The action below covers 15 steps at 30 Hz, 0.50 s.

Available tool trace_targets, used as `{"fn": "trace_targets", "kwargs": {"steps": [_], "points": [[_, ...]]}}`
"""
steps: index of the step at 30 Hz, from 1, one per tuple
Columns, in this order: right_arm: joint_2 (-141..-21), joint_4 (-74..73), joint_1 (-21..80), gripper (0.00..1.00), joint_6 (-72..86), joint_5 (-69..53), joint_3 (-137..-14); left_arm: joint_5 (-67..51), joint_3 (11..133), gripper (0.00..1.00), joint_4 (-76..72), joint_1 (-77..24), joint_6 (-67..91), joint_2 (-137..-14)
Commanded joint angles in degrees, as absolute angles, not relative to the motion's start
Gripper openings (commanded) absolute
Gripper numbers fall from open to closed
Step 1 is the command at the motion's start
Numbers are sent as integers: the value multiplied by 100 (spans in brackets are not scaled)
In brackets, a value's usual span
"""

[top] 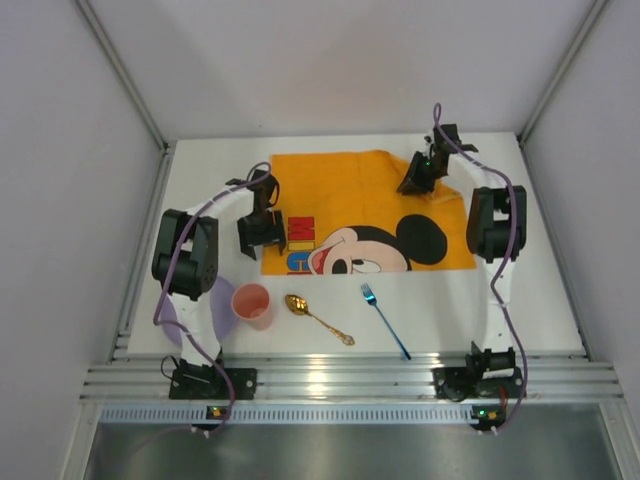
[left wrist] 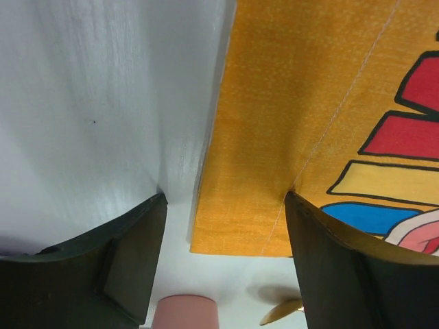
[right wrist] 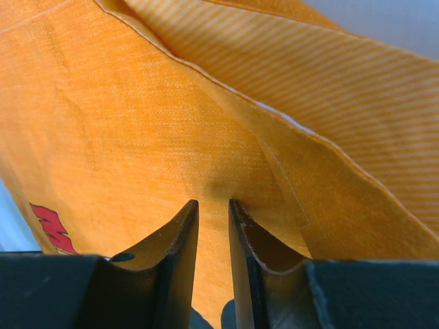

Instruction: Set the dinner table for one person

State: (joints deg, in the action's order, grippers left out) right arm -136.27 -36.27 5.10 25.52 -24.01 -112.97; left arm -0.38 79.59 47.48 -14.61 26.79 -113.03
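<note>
The dinner table [top: 540, 290] is a white top, also visible in the left wrist view [left wrist: 103, 103]. An orange Mickey Mouse placemat [top: 350, 200] lies across its far middle. My left gripper [top: 262, 232] hangs open over the mat's near-left corner [left wrist: 226, 199], one finger above the bare table and the other above the cloth [left wrist: 274, 103]. My right gripper [top: 415, 180] is at the mat's far-right corner. Its jaws [right wrist: 213, 202] are drawn nearly together with orange cloth [right wrist: 137, 123] between them, and a fold of the mat stands up beside them.
A pink cup [top: 251, 304] [left wrist: 185, 312] stands near the front left. A gold spoon [top: 318, 318] [left wrist: 281, 312] and a blue fork [top: 385, 320] lie to its right. A lilac plate [top: 225, 295] shows under the left arm. A ribbed aluminium rail [top: 350, 375] runs along the near edge.
</note>
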Motion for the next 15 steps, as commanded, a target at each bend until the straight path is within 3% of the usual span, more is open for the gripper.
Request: {"fn": "trace_targets", "kwargs": {"steps": [1, 4, 5, 6, 11, 12, 13, 15], "points": [[-13684, -3700, 466, 25, 2426, -2320, -11601, 947, 8103, 74, 5307, -1573, 2514, -11618], [-13676, -3726, 387, 25, 2452, -2338, -11637, 1406, 8244, 60, 5642, -1678, 2365, -11882], [-13667, -3727, 369, 25, 2443, -2355, -11637, 1441, 8262, 49, 5703, -1722, 2329, -11944], [-13658, -3744, 343, 25, 2443, -2355, -11628, 1320, 8270, 44, 5678, -1740, 2303, -11997], [-13614, -3779, 273, 24, 2391, -2364, -11584, 598, 8218, 29, 5353, -1845, 2267, -12138], [-13597, -3788, 255, 24, 2399, -2364, -11567, 563, 8244, 10, 5335, -1863, 2302, -12173], [-13605, -3788, 246, 23, 2399, -2364, -11558, 571, 8262, 0, 5326, -1881, 2338, -12190], [-13623, -3771, 237, 23, 2408, -2364, -11558, 659, 8297, 0, 5387, -1916, 2321, -12208]]}}
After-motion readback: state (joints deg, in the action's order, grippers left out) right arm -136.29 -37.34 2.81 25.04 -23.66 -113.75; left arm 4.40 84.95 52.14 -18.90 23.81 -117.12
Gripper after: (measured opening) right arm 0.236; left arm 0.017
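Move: The orange cloth's left edge runs between the left hand's open fingers, about 1 cm to its left and 1 cm below, level ahead. From that hand the pink cup stands some 13 cm back and 3 cm left, the gold spoon about 16 cm back and 12 cm right. For the right hand, the cloth's turned-over far-right flap lies about 5 cm right, 2 cm ahead and 1 cm lower; the printed black ear is 11 cm back, 2 cm right. The cloth's left edge, near its near-left corner, is gathered and pinched as the left fingers go from wide open to shut almost in place, the hand easing about 1 cm right while turning slightly clockwise. Meanwhile the right hand, fingers kept slightly parted, glides low over the cloth about 2.5 cm to the right, towards the turned-over flap. ##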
